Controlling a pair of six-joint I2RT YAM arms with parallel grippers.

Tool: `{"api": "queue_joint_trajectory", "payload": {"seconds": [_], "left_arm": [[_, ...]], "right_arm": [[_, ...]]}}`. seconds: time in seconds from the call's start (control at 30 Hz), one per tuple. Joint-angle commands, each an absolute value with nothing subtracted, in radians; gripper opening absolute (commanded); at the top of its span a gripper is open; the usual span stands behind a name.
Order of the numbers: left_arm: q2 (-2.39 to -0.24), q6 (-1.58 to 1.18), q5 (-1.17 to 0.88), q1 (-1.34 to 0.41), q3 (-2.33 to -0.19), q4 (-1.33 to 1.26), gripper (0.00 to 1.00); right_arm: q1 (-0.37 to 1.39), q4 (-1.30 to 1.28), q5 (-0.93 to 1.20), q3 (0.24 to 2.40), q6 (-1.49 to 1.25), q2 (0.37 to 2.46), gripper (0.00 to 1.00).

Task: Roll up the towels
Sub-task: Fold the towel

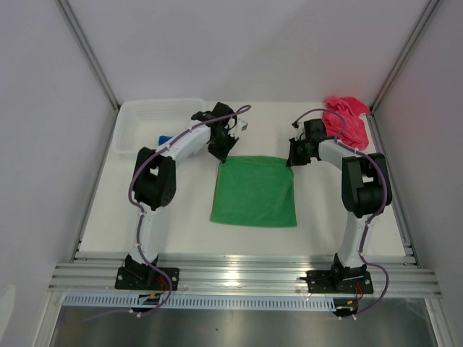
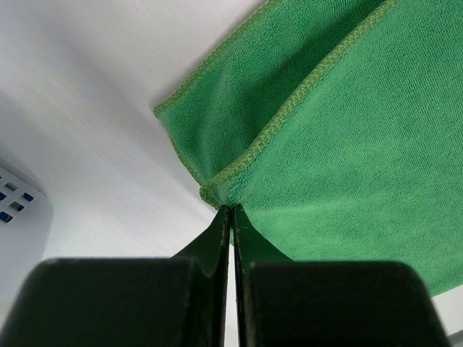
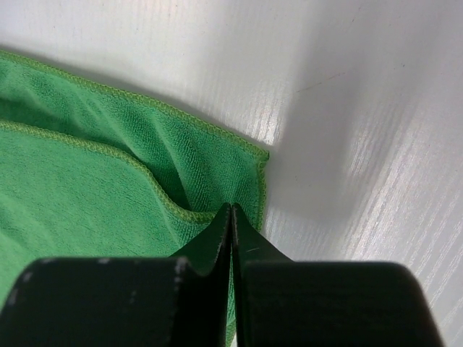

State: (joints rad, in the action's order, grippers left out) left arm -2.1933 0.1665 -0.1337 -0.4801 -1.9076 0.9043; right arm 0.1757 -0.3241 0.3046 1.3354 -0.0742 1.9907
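Note:
A green towel (image 1: 255, 191) lies folded double on the white table, in the middle between the arms. My left gripper (image 1: 221, 153) is shut on its far left corner; the left wrist view shows the top layer's hem pinched at the gripper's tips (image 2: 231, 208), with the green towel (image 2: 347, 144) spreading away to the right. My right gripper (image 1: 291, 160) is shut on the far right corner, its tips (image 3: 231, 208) pinching the green towel (image 3: 87, 188). A pink towel (image 1: 347, 119) lies crumpled at the far right. A bit of blue towel (image 1: 163, 139) shows in the basket.
A white plastic basket (image 1: 137, 116) stands at the far left of the table, and its perforated wall (image 2: 18, 210) shows in the left wrist view. Slanted frame posts rise at both far corners. An aluminium rail runs along the near edge.

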Motion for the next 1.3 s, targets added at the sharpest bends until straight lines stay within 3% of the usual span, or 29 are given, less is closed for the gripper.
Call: {"api": "queue_joint_trajectory", "payload": {"seconds": [0.0, 0.93, 1.0, 1.03, 1.27], "left_arm": [[-2.172, 0.17, -0.121, -0.485, -1.902, 0.897, 0.01], [-2.12, 0.183, -0.109, -0.485, -1.873, 0.864, 0.01], [-2.131, 0.179, -0.117, -0.485, -1.871, 0.867, 0.01], [-2.132, 0.178, -0.118, -0.485, -1.873, 0.867, 0.01], [-2.132, 0.181, -0.114, -0.485, -1.867, 0.87, 0.01]], "right_arm": [[0.178, -0.313, 0.318, 1.341, -0.064, 1.957, 0.0], [0.138, -0.261, 0.304, 1.241, -0.141, 1.696, 0.01], [0.13, -0.268, 0.327, 1.264, -0.13, 1.742, 0.11], [0.133, -0.297, 0.328, 1.282, -0.117, 1.802, 0.21], [0.147, -0.314, 0.29, 1.348, -0.086, 1.93, 0.3]]}}
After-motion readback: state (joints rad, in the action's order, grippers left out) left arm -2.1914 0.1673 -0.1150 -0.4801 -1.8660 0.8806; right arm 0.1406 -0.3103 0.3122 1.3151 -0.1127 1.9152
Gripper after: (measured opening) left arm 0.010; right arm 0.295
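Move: The green towel's upper far-right corner lies right at the closed right fingertips. The lower layer's corner peeks out about 2 cm ahead and 1 cm to the right, and the towel's middle is some 10 cm back and 11 cm left. The pink towel lies roughly 16 cm ahead and 19 cm right. From the left hand, which already pinches the upper far-left corner, the right-hand corner is about 21 cm to the right and level fore and aft. The green towel's upper far-right corner is let go: the right hand rises almost 10 cm with fingers shut, drifting about 1 cm right and tipping up some 10 degrees, then opens to about a third and drops roughly 7 cm back over the corner, undoing most of the tilt. The left hand keeps its pinch on the other corner, easing down 1 cm. ##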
